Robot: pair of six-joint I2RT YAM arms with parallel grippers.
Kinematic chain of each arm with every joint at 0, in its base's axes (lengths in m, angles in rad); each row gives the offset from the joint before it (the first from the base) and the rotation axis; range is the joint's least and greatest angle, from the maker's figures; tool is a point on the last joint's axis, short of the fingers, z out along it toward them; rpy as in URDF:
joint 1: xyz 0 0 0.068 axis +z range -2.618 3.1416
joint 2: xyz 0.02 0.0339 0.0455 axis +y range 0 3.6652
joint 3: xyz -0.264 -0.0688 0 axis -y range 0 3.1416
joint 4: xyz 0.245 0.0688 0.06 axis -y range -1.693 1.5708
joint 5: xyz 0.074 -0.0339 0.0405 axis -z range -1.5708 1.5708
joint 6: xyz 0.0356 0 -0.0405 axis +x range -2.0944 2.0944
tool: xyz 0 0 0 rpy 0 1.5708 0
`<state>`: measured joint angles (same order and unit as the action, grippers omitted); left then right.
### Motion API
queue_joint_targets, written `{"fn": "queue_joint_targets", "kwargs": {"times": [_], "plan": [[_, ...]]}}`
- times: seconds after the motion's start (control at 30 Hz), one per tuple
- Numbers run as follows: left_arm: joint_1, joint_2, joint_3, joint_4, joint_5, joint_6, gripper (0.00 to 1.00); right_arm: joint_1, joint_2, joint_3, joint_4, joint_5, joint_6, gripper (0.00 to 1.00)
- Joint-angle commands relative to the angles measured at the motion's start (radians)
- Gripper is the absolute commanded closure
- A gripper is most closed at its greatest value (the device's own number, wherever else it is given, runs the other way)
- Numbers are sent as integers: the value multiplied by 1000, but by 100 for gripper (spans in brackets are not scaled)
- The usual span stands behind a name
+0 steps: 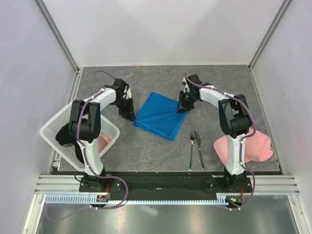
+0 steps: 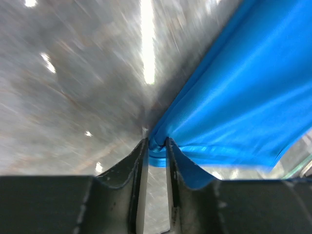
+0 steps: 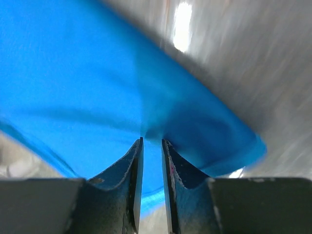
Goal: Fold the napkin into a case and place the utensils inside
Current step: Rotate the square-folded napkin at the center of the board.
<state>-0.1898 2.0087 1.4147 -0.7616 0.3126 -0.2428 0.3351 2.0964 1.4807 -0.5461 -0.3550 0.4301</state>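
Observation:
The bright blue napkin (image 1: 160, 116) lies as a folded square on the grey table, one corner pointing away. My left gripper (image 1: 129, 116) is at its left corner; in the left wrist view its jaws (image 2: 156, 142) are shut on a bunched fold of the napkin (image 2: 243, 97). My right gripper (image 1: 183, 108) is at the right corner; in the right wrist view the slightly open jaws (image 3: 152, 141) are over the napkin (image 3: 73, 73), which lies smooth beneath the tips. The fork (image 1: 191, 151) and knife (image 1: 199, 148) lie side by side near the front edge, apart from the cloth.
A white mesh basket (image 1: 57, 127) sits at the left beside my left arm, with something pale pink (image 1: 105, 142) in it. A pale pink cloth (image 1: 256, 146) lies at the right behind my right arm. White walls close in the table on three sides.

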Motion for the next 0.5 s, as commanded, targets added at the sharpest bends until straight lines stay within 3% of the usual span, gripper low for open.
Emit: {"fn": "queue_joint_targets", "kwargs": {"times": [0.0,0.1,0.23,0.33,0.47], "plan": [[-10,-117,-49,5,60,-56,67,-15,99,150,-70,128,-91,70],[-10,-191,-46,8,69,-76,53,-7,23,182,-132,110,-71,60],[-8,-173,3,10,111,-81,50,-7,-114,91,-172,120,2,37],[-8,-104,30,16,172,-64,50,-4,-194,-23,-170,64,84,30],[-10,-54,38,27,232,-50,53,2,-275,-190,-100,-10,183,34]]}}
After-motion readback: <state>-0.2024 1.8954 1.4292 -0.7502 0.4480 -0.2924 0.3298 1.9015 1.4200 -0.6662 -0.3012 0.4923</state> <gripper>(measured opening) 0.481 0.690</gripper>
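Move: The folded napkin's middle lies about 12 cm to the right of the left hand and 1 cm ahead; from the right hand it is roughly 9 cm left and 2 cm back, just below both. The left fingers are already on its left corner, the right ones near its right corner. From the right hand, the fork lies some 17 cm back and 4 cm right, the knife 16 cm back and 8 cm right. Left drags its napkin corner back 2 cm, right pushes forward 4; both open, rising 5, right then drawing back. ##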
